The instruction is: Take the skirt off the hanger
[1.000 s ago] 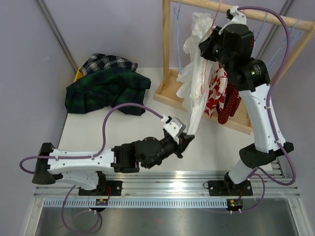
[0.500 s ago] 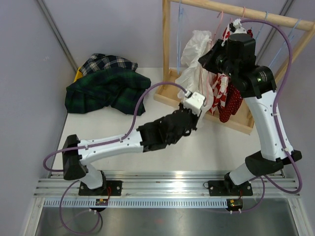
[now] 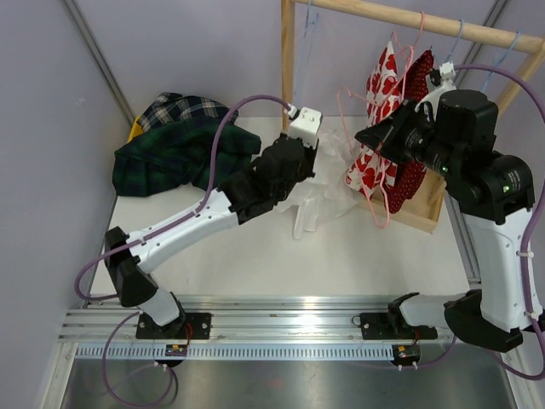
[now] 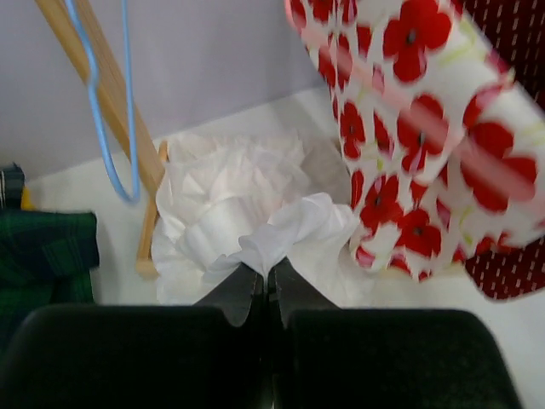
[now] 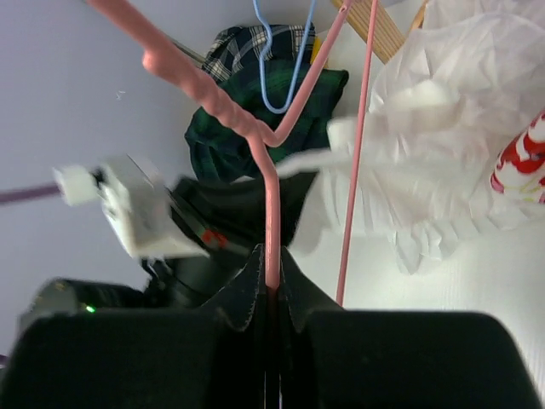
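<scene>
The white skirt (image 3: pixel 328 187) lies crumpled on the table by the wooden rack's base, off the hanger. My left gripper (image 3: pixel 315 162) is shut on a fold of it; the left wrist view shows the jaws (image 4: pixel 266 271) pinching the white cloth (image 4: pixel 247 204). My right gripper (image 3: pixel 376 138) is shut on the bare pink hanger (image 3: pixel 381 213) and holds it in front of the rack, off the rail. In the right wrist view the jaws (image 5: pixel 271 271) clamp the hanger's wire (image 5: pixel 268 213), with the skirt (image 5: pixel 426 170) beyond it.
The wooden rack (image 3: pixel 294 85) stands at the back right with a red-flowered garment (image 3: pixel 383 85) and blue hangers (image 4: pixel 111 128) on it. A pile of green and blue plaid clothes (image 3: pixel 183 145) lies at the back left.
The skirt has come off the pink hanger and dropped onto the table. My left gripper pulled it back and left. My right gripper drew the empty hanger down off the rail.
</scene>
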Tool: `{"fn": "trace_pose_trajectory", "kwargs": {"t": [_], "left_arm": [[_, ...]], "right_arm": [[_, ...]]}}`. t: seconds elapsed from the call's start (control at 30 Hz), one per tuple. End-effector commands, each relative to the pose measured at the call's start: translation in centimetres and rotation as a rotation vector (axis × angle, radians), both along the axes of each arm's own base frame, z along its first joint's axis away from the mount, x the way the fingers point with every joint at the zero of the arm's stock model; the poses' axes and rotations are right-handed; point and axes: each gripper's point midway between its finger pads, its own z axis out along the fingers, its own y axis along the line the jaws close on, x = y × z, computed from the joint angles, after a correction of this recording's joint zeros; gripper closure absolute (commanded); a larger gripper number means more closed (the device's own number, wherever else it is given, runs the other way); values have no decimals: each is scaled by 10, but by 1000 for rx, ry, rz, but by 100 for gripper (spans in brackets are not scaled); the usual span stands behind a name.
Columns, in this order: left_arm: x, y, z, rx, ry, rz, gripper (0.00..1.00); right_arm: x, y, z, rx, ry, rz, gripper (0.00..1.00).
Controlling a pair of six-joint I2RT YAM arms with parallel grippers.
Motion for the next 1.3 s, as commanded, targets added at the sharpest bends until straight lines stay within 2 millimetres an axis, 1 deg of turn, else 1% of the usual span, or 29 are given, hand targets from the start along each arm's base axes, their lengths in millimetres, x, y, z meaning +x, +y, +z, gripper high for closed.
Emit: {"fn": "trace_pose_trajectory", "kwargs": {"t": [0.0, 0.03, 0.07, 0.13, 0.17, 0.2, 0.23, 0.27, 0.3, 0.33, 0.37, 0.4, 0.43, 0.47, 0.57, 0.63, 0.8, 0.87, 0.9, 0.93, 1.03, 1.07, 1.1, 1.17, 1.2, 1.27], "left_arm": [[-51, 18, 12, -54, 2, -70, 100], [-61, 27, -19, 6, 26, -61, 100], [-76, 46, -5, -21, -1, -38, 100], [-88, 69, -23, 9, 31, -16, 100], [-96, 90, -22, -12, 36, 3, 100], [-100, 103, -31, 21, 54, 13, 100], [-105, 114, -30, 22, 57, 17, 100], [-111, 130, -24, 3, 51, 36, 100], [-115, 141, -29, 30, 66, 49, 100], [-117, 149, -28, 33, 68, 59, 100], [-119, 160, -23, 22, 63, 79, 100], [-121, 166, -26, 47, 72, 87, 100], [-121, 171, -25, 52, 68, 100, 100], [-122, 174, -24, 54, 68, 103, 100], [-123, 179, -20, 56, 63, 108, 100], [-123, 179, -14, 47, 57, 105, 100], [-120, 171, -8, 33, 36, 95, 100], [-115, 170, -2, 51, 23, 116, 100], [-113, 170, 3, 53, 15, 122, 100], [-111, 172, 15, 56, -7, 130, 100], [-102, 170, 31, 81, -26, 133, 100], [-101, 171, 48, 56, -42, 133, 100], [-97, 167, 48, 76, -42, 132, 100], [-94, 166, 58, 98, -65, 133, 100], [-91, 164, 68, 86, -77, 137, 100], [-82, 169, 76, 90, -91, 155, 100]], "right_arm": [[33, 7, 23, -26, -97, -12, 100], [42, 8, 27, -46, -119, -12, 100], [59, 14, 35, -47, -148, -14, 100], [78, 18, 42, -75, -183, -22, 100], [96, 24, 48, -78, -208, -26, 100], [106, 26, 49, -96, -226, -29, 100], [116, 24, 51, -105, -242, -47, 100], [135, 23, 53, -114, -265, -87, 100], [144, 21, 53, -115, -276, -102, 100], [152, 21, 54, -109, -285, -114, 100], [169, 18, 53, -104, -302, -143, 100], [177, 16, 51, -96, -303, -159, 100], [190, 11, 51, -82, -317, -183, 100], [199, 9, 45, -81, -312, -204, 100], [219, 4, 38, -79, -317, -233, 100], [226, 4, 34, -88, -318, -234, 100], [232, 4, 26, -101, -316, -240, 100], [234, 4, 18, -112, -293, -238, 100], [234, 3, 15, -116, -284, -238, 100], [235, 3, 6, -127, -265, -236, 100], [237, 1, -9, -138, -230, -234, 100], [237, 1, -12, -139, -222, -232, 100], [236, 0, -12, -141, -221, -230, 100], [237, -2, -18, -143, -205, -231, 100], [236, -2, -18, -144, -202, -230, 100], [233, -3, -18, -144, -198, -222, 100]]}}
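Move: The white skirt, already off its hanger, hangs from the left fingers; the dark green skirt pile it is bound for lies about 20 cm ahead, 36 left and 33 below that hand, while the red-flowered skirt hangs some 13 ahead, 16 right and 8 below it. The right hand holds the bare pink hanger; its rod spot is roughly 25 cm straight ahead and 4 above, with the red-flowered skirt 20 ahead, 6 right and 19 below. The white skirt, kept pinched in the shut left fingers, is drawn back about 12 cm with a dip, then carried some 17 cm left, away from the red-flowered skirt, before that hand climbs about 8 cm at the end. Meanwhile the pink hanger goes forward some 24 cm to the rod in the right hand's closed grip, arcing up 4 cm, turning slightly clockwise, finally lowering to set its hook over the rod. ##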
